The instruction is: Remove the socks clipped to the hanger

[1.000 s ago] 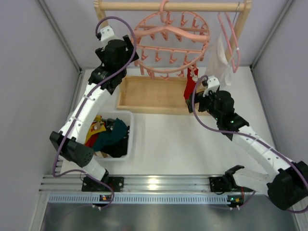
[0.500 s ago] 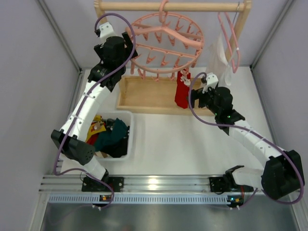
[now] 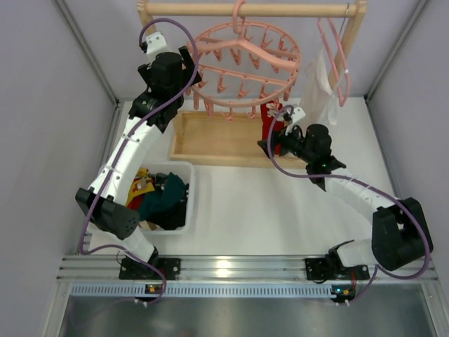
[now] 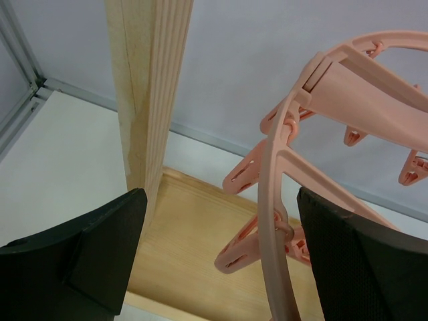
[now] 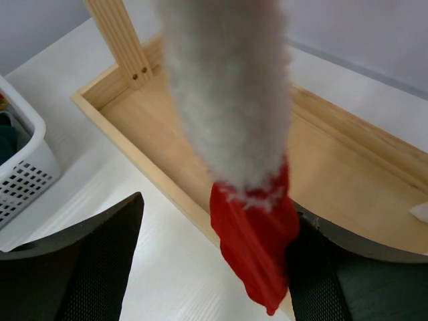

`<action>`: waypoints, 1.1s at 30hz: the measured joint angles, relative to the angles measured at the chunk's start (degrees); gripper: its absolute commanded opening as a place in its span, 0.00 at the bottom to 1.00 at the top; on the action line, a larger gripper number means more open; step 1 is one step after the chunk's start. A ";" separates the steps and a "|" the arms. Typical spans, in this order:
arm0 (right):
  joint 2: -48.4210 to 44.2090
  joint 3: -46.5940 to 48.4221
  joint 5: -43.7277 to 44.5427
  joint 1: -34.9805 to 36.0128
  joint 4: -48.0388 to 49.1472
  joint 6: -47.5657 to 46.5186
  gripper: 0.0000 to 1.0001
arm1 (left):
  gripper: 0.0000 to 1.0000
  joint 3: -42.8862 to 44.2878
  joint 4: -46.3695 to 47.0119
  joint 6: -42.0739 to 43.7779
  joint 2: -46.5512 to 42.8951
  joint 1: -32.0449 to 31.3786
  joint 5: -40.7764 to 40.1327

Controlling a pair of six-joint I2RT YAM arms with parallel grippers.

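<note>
The round pink hanger (image 3: pixel 297 56) hangs from the wooden rod, and one of the socks, red (image 3: pixel 269 116) with a fuzzy white cuff, dangles from its near rim. My right gripper (image 3: pixel 276 140) is level with the sock's lower end. In the right wrist view the red sock (image 5: pixel 254 241) hangs between the fingers of this gripper (image 5: pixel 217 207), resting against the right finger, with a wide gap to the left one. My left gripper (image 3: pixel 188 67) is open at the ring's left side; the hanger rim (image 4: pixel 277 200) passes between its fingers (image 4: pixel 219 200), close to the right one.
A white basket (image 3: pixel 189 189) at the left holds several loose socks; its corner (image 5: pixel 20 167) shows in the right wrist view. A shallow wooden tray (image 3: pixel 224 137) lies under the rack. The rack's post (image 4: pixel 150 87) stands by my left gripper. A slim pink hanger with white cloth (image 3: pixel 326 77) hangs at the right.
My right gripper has moved left and turned to face the red sock, and its fingers have narrowed somewhat. The ring hanger and sock swung left, then back a little. My left gripper shifted slightly.
</note>
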 measured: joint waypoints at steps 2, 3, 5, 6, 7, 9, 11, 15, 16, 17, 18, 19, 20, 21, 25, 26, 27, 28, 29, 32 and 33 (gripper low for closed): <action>1.86 0.02 -1.62 0.00 1.99 0.68 0.70 | 0.98 0.00 0.00 0.04 0.00 0.00 0.00; 2.84 0.02 -2.16 0.00 3.04 0.87 0.68 | 0.98 0.00 0.00 0.09 0.00 0.00 0.00; 4.42 0.02 -2.91 0.00 4.33 1.27 0.60 | 0.98 0.00 0.00 0.20 0.00 0.00 0.02; 4.98 0.02 -3.21 0.00 4.68 1.46 0.57 | 0.98 0.00 0.00 0.22 0.00 0.04 0.09; 5.38 0.02 -3.41 0.00 5.03 1.70 0.55 | 0.98 0.00 0.00 0.24 0.00 0.04 0.22; 5.86 0.02 -3.85 0.00 5.90 2.29 0.49 | 0.98 0.00 0.00 0.26 0.00 0.07 0.39; 6.12 0.00 -4.35 0.00 7.78 2.95 0.40 | 0.98 0.00 0.00 0.26 0.00 0.07 0.61; 6.86 -0.07 -5.27 0.02 12.13 4.52 0.37 | 0.98 0.00 0.00 0.22 0.00 0.11 1.25; 7.28 -0.07 -5.53 0.02 13.16 4.76 0.35 | 0.98 0.00 0.00 0.20 0.00 0.11 1.44; 7.74 -0.07 -5.70 0.04 13.97 5.09 0.28 | 0.98 0.00 0.00 0.20 0.00 0.11 1.60; 8.22 -0.07 -5.92 0.09 14.56 5.31 0.23 | 0.98 0.00 0.00 0.20 0.00 0.11 1.84; 8.61 -0.07 -6.08 0.13 14.88 5.75 0.15 | 0.98 0.00 0.00 0.22 0.00 0.11 1.92; 8.85 -0.11 -6.14 0.13 15.15 5.95 0.11 | 0.98 0.00 -0.02 0.22 0.00 0.11 2.01; 9.01 -0.35 -6.12 0.17 15.67 6.43 0.09 | 0.98 0.00 -0.02 0.24 0.00 0.11 2.10; 8.57 -2.43 -5.16 1.01 17.79 7.23 0.00 | 0.98 0.00 -0.02 0.24 -0.04 0.11 2.38; 8.07 -3.10 -4.31 1.42 17.84 7.37 0.00 | 0.98 0.00 -0.02 0.24 -0.15 0.11 2.45; 7.37 -3.85 -3.56 1.97 17.77 7.43 0.00 | 0.98 0.00 -0.09 0.24 -0.31 0.11 2.78; 6.43 -4.46 -2.23 2.95 17.57 7.23 0.00 | 0.98 0.00 -0.22 0.24 -0.61 0.11 3.06; 5.79 -4.59 -1.40 3.72 17.42 7.04 0.00 | 0.98 0.00 -0.28 0.24 -0.98 0.11 3.32; 3.02 -4.76 3.37 7.74 16.70 5.77 0.00 | 0.98 0.00 -0.33 0.24 -3.26 0.11 4.00; 2.16 -4.76 5.03 9.20 16.35 5.20 0.00 | 0.98 -0.02 -0.33 0.22 -4.39 0.11 4.07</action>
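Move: The red sock hangs just in front of my right hand, its middle about 3 cm ahead, level sideways and 4 cm above. The hanger's centre is some 10 cm ahead, 7 cm left and 18 cm above my right hand; the white cloth is about 10 cm ahead, 12 cm right and 8 cm above. From my left hand the sock lies roughly 7 cm back, 28 cm right and 15 cm below, and the hanger's left rim 2 cm ahead, 4 cm right and level. With my right hand I ease about 3 cm left and a little forward, rolling its left side up slightly, and shut the fingers on the lower part of the red sock. Keeping the pinch, I then draw it back about 3.5 cm, while going farther left and up. My left hand, still wide open beside the hanger's rim, backs off late, about 2 cm back and 3 cm up. ##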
